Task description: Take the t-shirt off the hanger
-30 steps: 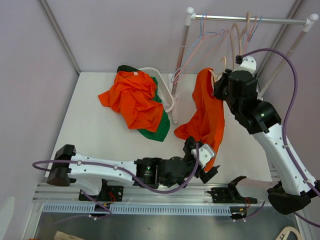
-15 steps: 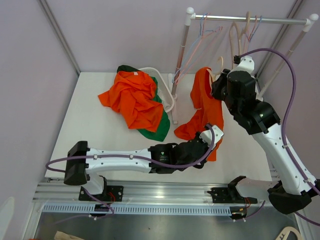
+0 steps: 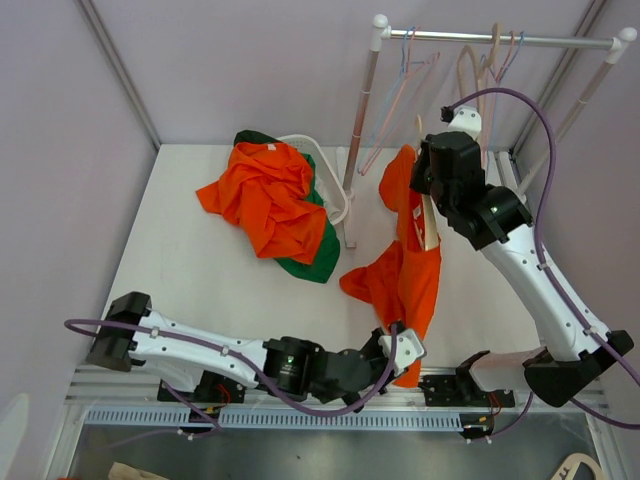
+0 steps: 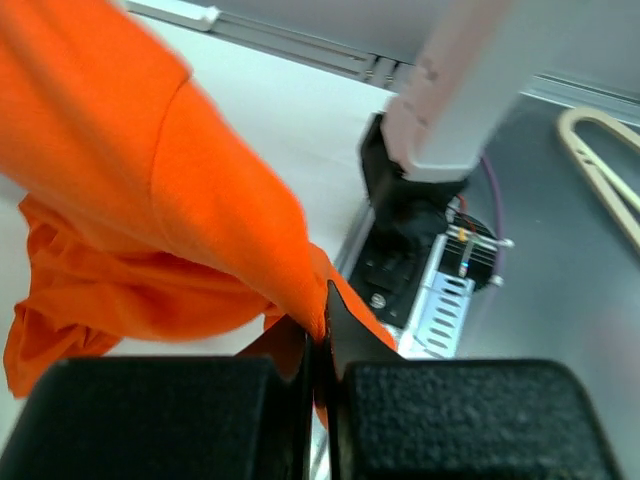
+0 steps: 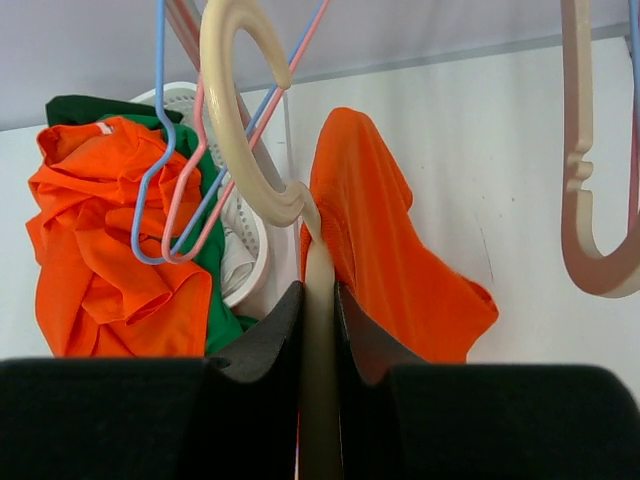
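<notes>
An orange t-shirt (image 3: 412, 270) hangs stretched from a cream hanger (image 3: 428, 225) down to the table's near edge. My right gripper (image 3: 425, 185) is shut on the hanger's neck (image 5: 318, 290), just below its hook (image 5: 235, 110), and holds it up beside the rack; the shirt (image 5: 385, 240) drapes to the right of it. My left gripper (image 3: 400, 350) is shut on the shirt's lower hem (image 4: 300, 290) near the front rail, and the cloth (image 4: 150, 190) runs taut up and left from the pinch.
A heap of orange and green clothes (image 3: 270, 205) with a white hanger lies at the back left. A clothes rack (image 3: 480, 38) with several empty coloured hangers (image 5: 190, 180) stands at the back right. The right arm's base (image 4: 420, 210) and the metal front rail sit just beyond the left gripper.
My left gripper has pulled the hem down and toward the near edge, stretching the shirt long. My right gripper has moved the hanger up and slightly left.
</notes>
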`<state>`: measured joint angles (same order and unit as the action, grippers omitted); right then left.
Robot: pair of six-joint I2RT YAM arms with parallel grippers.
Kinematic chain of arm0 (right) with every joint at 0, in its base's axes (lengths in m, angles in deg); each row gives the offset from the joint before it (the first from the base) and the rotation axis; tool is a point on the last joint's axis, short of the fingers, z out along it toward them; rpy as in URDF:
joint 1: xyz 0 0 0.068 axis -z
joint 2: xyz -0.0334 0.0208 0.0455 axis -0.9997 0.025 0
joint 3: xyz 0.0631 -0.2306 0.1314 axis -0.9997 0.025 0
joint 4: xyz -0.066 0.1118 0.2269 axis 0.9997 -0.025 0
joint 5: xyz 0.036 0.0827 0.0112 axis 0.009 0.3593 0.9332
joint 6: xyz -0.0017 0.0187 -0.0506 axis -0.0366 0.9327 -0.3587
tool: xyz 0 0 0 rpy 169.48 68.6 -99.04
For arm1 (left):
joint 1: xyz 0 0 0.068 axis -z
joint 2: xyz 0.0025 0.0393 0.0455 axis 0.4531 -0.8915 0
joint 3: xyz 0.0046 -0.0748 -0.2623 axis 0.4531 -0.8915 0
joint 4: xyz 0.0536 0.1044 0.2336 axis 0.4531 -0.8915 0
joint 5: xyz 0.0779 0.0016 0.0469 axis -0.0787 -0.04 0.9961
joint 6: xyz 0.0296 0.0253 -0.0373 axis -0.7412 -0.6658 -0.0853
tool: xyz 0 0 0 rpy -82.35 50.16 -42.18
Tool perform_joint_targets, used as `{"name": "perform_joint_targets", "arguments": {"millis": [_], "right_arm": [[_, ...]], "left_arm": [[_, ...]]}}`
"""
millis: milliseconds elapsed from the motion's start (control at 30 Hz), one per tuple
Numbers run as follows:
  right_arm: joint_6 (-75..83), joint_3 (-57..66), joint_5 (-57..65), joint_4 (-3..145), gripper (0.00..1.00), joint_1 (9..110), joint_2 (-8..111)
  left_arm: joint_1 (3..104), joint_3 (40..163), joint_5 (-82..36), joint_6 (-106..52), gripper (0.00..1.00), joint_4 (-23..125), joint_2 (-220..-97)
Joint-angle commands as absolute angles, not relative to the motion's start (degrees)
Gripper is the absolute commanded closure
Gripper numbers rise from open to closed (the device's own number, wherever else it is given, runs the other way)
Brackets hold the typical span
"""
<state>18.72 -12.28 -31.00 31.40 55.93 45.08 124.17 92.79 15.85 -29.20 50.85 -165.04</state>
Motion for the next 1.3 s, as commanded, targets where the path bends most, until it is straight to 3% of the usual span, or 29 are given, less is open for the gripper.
{"name": "perform_joint_targets", "arguments": {"millis": [0, 133, 367, 500, 733, 1000, 1267], "right_arm": [[17.7, -15.9, -32.0, 37.0, 1.0, 57.0, 45.2], [18.0, -15.9, -31.2, 37.0, 1.0, 58.0, 45.2], [17.5, -18.1, -29.9, 35.8, 1.0, 59.6, 45.3], [18.2, -20.5, -28.1, 33.0, 1.0, 60.0, 46.0], [20.3, -17.4, -25.0, 24.4, 1.0, 58.4, 39.6], [21.5, -16.7, -19.5, 11.5, 1.0, 57.8, 34.8], [21.7, -16.5, -19.8, 9.5, 1.0, 57.7, 29.5]], "left_arm": [[127.5, 90.3, 12.9, -27.1, 0.99, 56.9, -161.8], [129.2, 86.6, 3.2, -22.8, 0.99, 62.4, -164.2], [129.3, 85.2, -4.0, -22.9, 0.99, 62.7, -169.0], [127.6, 86.6, -1.9, -20.4, 0.99, 59.0, -170.8], [108.0, 92.7, -1.9, -13.8, 0.99, 51.1, -171.3], [94.0, 104.8, 1.2, -15.2, 0.99, 42.3, -173.2], [88.5, 110.9, -3.4, -16.3, 0.99, 38.7, -176.4]]}}
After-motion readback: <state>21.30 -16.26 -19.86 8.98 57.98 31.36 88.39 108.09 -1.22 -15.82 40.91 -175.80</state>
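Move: The left gripper holds the lower part of the orange t-shirt; the clothes pile lies about 42 cm ahead of it, 34 cm to its left and 22 cm below, with the basket some 47 cm ahead and 21 cm left, also 22 cm below. The wooden hanger is about 20 cm ahead, 5 cm right and 5 cm above. The right gripper pinches that hanger; the t-shirt's middle is roughly 17 cm back, 4 cm left and 15 cm below it. Keep the left fingers shut on the t-shirt and pull it back about 6 cm and down 8 cm, away from the hanger, then swing it forward nearly 30 cm, rising again and turning counter-clockwise, towards the pile. Hold the hanger nearly still with the right gripper at first, then draw it back and a little right, fingers still shut on it. ##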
